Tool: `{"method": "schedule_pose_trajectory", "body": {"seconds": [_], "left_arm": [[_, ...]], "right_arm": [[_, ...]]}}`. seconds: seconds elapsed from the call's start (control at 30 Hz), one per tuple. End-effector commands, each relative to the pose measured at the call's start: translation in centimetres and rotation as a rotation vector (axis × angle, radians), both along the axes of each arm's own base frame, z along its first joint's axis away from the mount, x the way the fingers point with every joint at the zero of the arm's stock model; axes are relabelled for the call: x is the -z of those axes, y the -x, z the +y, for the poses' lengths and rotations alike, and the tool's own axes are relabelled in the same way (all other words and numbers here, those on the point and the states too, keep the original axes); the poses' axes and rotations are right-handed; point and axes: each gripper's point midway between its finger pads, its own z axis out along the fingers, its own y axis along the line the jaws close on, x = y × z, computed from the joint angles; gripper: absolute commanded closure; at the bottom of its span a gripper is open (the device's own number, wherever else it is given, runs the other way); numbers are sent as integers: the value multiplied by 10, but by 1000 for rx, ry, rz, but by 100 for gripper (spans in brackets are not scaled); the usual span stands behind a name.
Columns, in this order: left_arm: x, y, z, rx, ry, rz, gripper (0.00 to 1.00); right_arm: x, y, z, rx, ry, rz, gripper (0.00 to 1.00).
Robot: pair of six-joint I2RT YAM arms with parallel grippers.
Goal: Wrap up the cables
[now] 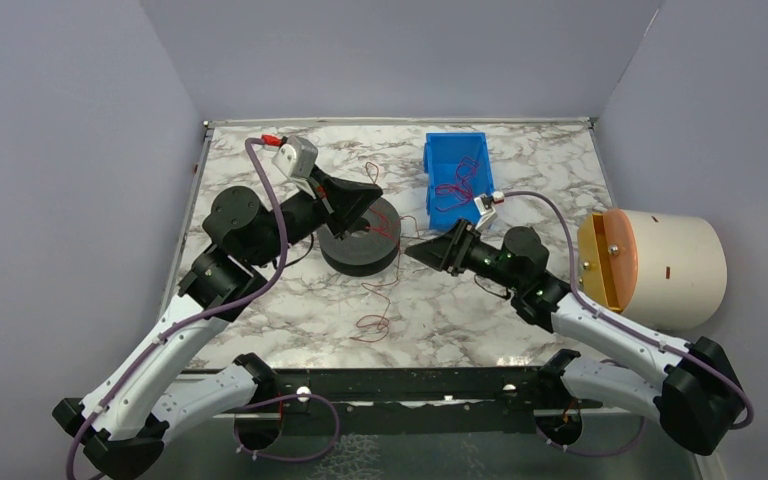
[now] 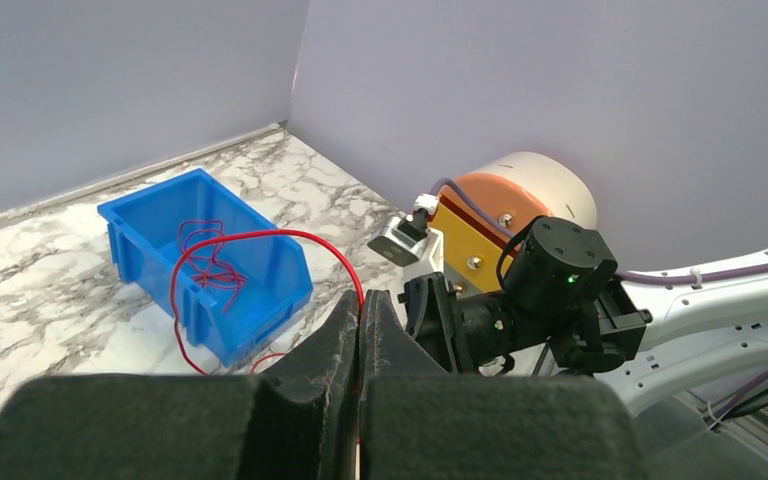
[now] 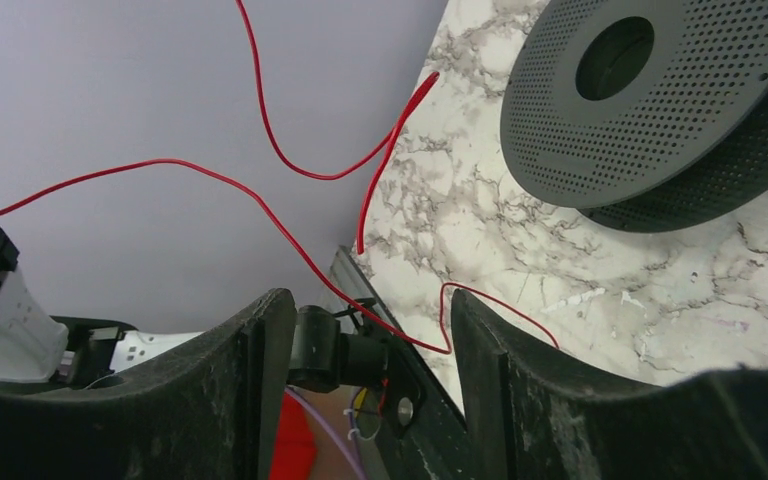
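A thin red cable [image 2: 250, 235] arcs up out of my left gripper [image 2: 361, 300], which is shut on it above the black perforated spool [image 1: 360, 250]. In the top view the left gripper [image 1: 368, 203] hovers over that spool. The cable trails off the spool and lies in loose loops on the marble [image 1: 372, 325]. My right gripper [image 1: 412, 252] points left at the spool's right side. Its jaws [image 3: 370, 300] stand open, and a strand of the red cable [image 3: 160, 161] crosses the gap between them without being clamped. The spool [image 3: 650, 100] lies beyond.
A blue bin [image 1: 457, 178] at the back centre holds more tangled red cables [image 2: 210, 265]. A cream cylinder with an orange-and-yellow face [image 1: 660, 265] lies at the right edge. Purple walls close in the marble table on three sides.
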Motion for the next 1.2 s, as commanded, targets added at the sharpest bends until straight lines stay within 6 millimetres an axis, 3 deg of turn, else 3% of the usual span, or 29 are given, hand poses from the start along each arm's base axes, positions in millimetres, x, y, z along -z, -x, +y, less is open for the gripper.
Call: {"method": "schedule_pose_trajectory", "body": {"seconds": [0.0,0.5,0.97,1.07,1.17], "left_arm": [[-9,9,1,27,19,-29,100],[-9,12,-3,59,18,-35,100],[-7,16,-6,88,9,-32,100],[-6,16,-8,98,6,-28,100],[-5,17,-9,106,5,-27,100]], "right_arm": [[-35,-3,7,-12,-92,-29,37],[-35,-15,22,-18,-190,70,50],[-35,-22,16,43,-203,63,67],[-34,-23,14,49,-202,61,76],[-33,-22,15,44,-199,60,98]]}}
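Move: The right hand, open, has the hanging red cable about 2 cm ahead, 2 cm to its left and 2 cm above. The black reel stands roughly 13 cm ahead, 10 cm left and 14 cm below; the loose cable tail lies 8 cm back, 7 cm left and 18 cm below. From the left hand, shut on the cable higher up, that stretch hangs some 2 cm ahead, 4 cm right and 18 cm lower. Right hand eases some 3 cm forward, left and up, rolls about 10 degrees and shuts on the hanging cable. ##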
